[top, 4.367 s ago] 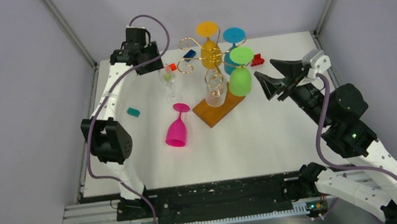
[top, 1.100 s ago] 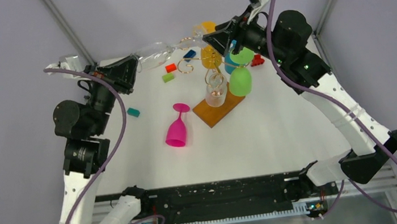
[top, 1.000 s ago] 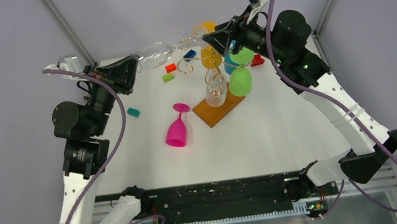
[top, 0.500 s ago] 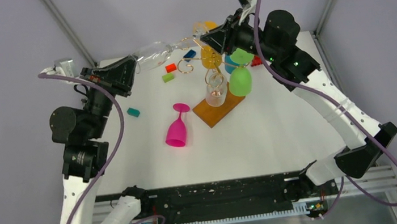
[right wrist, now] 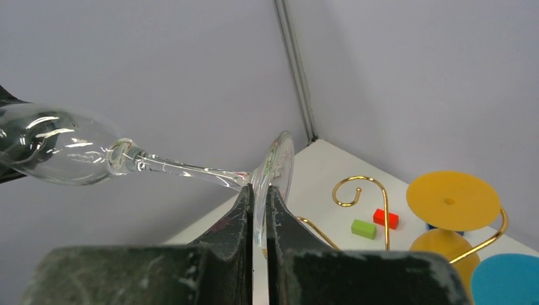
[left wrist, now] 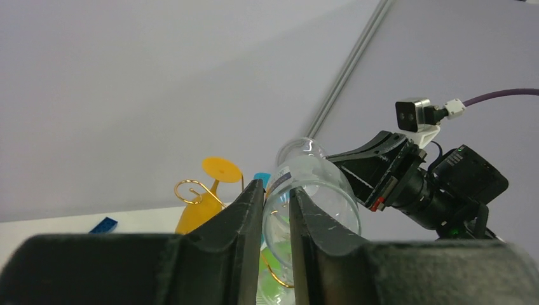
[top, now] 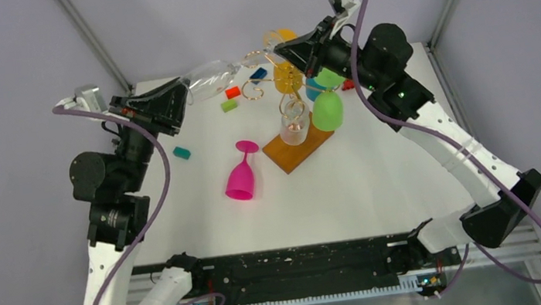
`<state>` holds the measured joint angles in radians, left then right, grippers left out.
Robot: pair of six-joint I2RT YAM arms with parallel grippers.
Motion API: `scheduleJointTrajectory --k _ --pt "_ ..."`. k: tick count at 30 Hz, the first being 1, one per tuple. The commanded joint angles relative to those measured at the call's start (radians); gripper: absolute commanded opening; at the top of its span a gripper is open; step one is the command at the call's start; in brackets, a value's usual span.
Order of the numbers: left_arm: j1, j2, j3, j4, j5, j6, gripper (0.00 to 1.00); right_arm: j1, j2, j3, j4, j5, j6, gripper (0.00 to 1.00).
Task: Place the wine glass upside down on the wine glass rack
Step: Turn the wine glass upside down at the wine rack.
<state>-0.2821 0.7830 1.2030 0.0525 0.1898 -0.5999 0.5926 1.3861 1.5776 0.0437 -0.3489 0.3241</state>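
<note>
A clear wine glass [top: 210, 77] hangs sideways in the air over the back of the table, with its bowl to the left and its foot to the right. My left gripper [top: 181, 95] is letting go of the rim of the bowl [left wrist: 316, 190], one finger inside and one outside. My right gripper [right wrist: 259, 190] is shut on the edge of the glass's round foot [right wrist: 278, 159]. The wine glass rack [top: 273, 84], gold wire with curled arms on an orange-brown wooden base [top: 312, 147], stands just below and right of the glass.
Yellow [top: 288, 76], green [top: 327, 110], blue [top: 314, 91] and clear [top: 294, 128] glasses hang upside down on the rack. A pink glass [top: 241, 178] lies on the table in front. Small red [top: 233, 92], green [top: 228, 105], teal [top: 182, 153] and blue [top: 258, 75] blocks are scattered around.
The right gripper's fingers have closed on the glass's foot within the last second. Both arms have moved a lot over the last few seconds. Some seconds earlier the glass stood upright on the table.
</note>
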Motion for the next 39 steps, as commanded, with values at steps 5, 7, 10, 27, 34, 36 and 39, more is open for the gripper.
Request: scheduleJointTrajectory --k 5,7,10,27,34,36,39 --pt "-0.002 -0.045 -0.031 0.141 0.027 -0.019 0.51 -0.01 -0.143 -0.097 0.207 0.183 -0.012 0.0" --pt "-0.001 -0.056 -0.038 0.134 0.036 -0.016 0.51 -0.01 -0.186 -0.141 0.264 0.243 -0.046 0.0" --pt "-0.001 -0.073 -0.044 0.104 0.047 -0.002 0.51 -0.01 -0.236 -0.221 0.347 0.334 -0.131 0.0" --pt "-0.002 -0.055 0.06 -0.104 0.295 0.172 0.51 -0.007 -0.402 -0.423 0.414 -0.287 -0.704 0.0" --pt "-0.002 0.043 0.047 -0.061 0.588 0.053 0.62 0.067 -0.383 -0.456 0.431 -0.344 -0.839 0.0" --pt "-0.001 0.059 0.034 -0.038 0.611 0.025 0.67 0.084 -0.368 -0.438 0.411 -0.355 -0.841 0.0" --pt "-0.002 0.065 0.009 -0.019 0.637 0.01 0.72 0.104 -0.349 -0.414 0.393 -0.355 -0.848 0.0"
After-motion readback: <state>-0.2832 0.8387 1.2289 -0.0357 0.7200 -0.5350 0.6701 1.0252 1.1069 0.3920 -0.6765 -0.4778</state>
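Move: The right hand, already pinching the foot of the clear wine glass, has the rack's hub about 6 cm ahead, 3 cm to its right and 18 cm below. The hanging clear glass is level with it, 4 cm right; the green goblet 5 cm ahead, 14 cm right; the yellow goblet 19 cm ahead, 4 cm right, all some 27 cm down. From the left hand, still on the rim, the hub is roughly 17 cm ahead, 21 cm right, 22 cm down. Rightward first, some 8 cm and slightly up, the right hand draws the wine glass away from the left gripper, which opens and lets go of its rim. The right then sweeps back about 12 cm and partly left again, wrist turning over some 55 degrees, fingers shut on the foot. The left backs off, then swings right and down, turning clockwise and opening wider. ##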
